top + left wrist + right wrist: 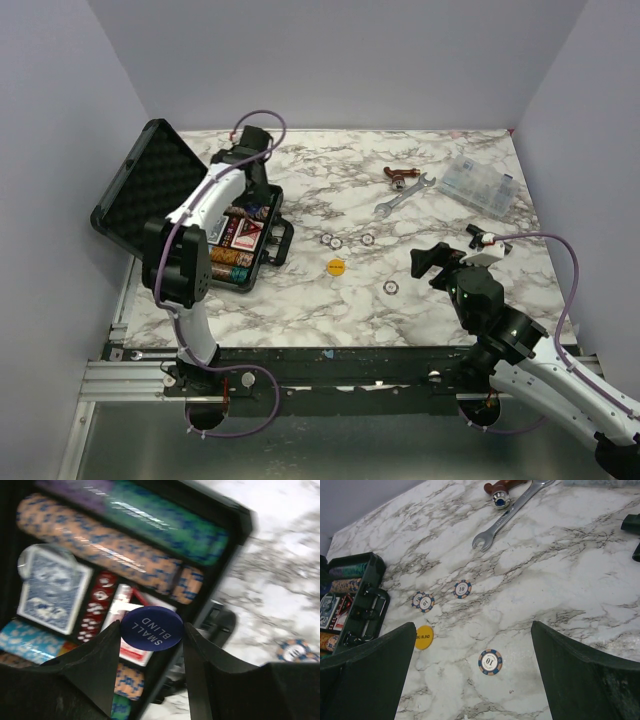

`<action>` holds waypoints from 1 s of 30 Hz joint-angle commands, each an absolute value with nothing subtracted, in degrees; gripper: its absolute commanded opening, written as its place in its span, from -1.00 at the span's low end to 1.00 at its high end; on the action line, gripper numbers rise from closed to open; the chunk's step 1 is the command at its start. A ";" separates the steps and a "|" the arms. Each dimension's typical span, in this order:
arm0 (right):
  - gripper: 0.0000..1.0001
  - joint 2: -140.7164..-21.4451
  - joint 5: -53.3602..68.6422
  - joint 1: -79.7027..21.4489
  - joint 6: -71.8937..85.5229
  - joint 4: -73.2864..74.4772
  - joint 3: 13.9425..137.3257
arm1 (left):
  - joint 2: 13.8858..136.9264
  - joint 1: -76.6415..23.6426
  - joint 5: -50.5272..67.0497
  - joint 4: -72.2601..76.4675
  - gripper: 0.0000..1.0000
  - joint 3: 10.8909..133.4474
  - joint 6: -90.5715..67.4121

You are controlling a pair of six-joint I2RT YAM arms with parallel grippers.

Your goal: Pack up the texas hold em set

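Note:
The black briefcase [150,190] lies open at the left, its foam lid tipped back. Its tray [235,520] holds rows of coloured chips [110,550], a blue card deck [52,587] and a red one. My left gripper [151,635] hovers over the tray's far end, shut on a dark blue round "SMALL BLIND" disc [151,628]. A yellow "BIG BLIND" disc [424,637] and loose "10" chips [490,661] [462,588] [423,601] lie on the marble. My right gripper [473,626] stands open above the nearest chip, holding nothing.
A silver wrench [403,196] and a brown-handled tool [400,175] lie at the back middle. A clear plastic compartment box [480,185] sits at the back right. The case's latches [367,605] face the loose chips.

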State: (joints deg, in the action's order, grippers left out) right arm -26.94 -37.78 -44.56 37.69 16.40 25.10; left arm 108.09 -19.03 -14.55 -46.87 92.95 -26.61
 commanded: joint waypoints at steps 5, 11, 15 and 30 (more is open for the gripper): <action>1.00 -26.77 -37.74 -44.46 37.57 15.74 25.09 | 104.62 -6.71 -17.45 -49.78 -0.47 84.98 -24.81; 1.00 -26.07 -37.80 -44.47 37.54 16.08 25.22 | 106.73 -6.39 -21.66 -50.79 -0.47 83.69 -25.00; 1.00 -25.71 -38.06 -44.47 37.30 15.78 25.03 | 107.41 -5.48 -23.86 -51.19 -0.47 83.58 -25.16; 1.00 -25.44 -37.28 -44.47 36.71 15.42 24.86 | 110.81 -2.18 -25.03 -50.67 -0.44 82.21 -24.18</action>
State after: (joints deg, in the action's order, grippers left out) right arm -26.15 -37.78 -44.56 37.41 16.36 25.10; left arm 109.16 -3.42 -23.75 -49.84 82.24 -24.80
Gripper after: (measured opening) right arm 0.998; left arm 0.471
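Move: The left hand holds the blue Small Blind button flat, high over the near-right side of the open case's contents. Its goal, the blue card deck with a clear disc on it, lies some 14 cm to its left, 3 cm back and 8 cm below. The red card deck is about 5 cm left and 5 cm back, the orange chip row 8 cm left and 2 cm ahead. From the idle right hand the blue deck is about 56 cm left, 16 cm ahead and 14 cm lower. The left hand sweeps about 15 cm to its left across the case towards the blue card deck, fast at first and then easing into a slow creep, while it sinks about 6 cm and draws back about 5 cm. On the way the wrist turns roughly 15 degrees counter-clockwise and tips the fingers nearer to straight down, and they keep their pinch on the rim of the Small Blind button. ##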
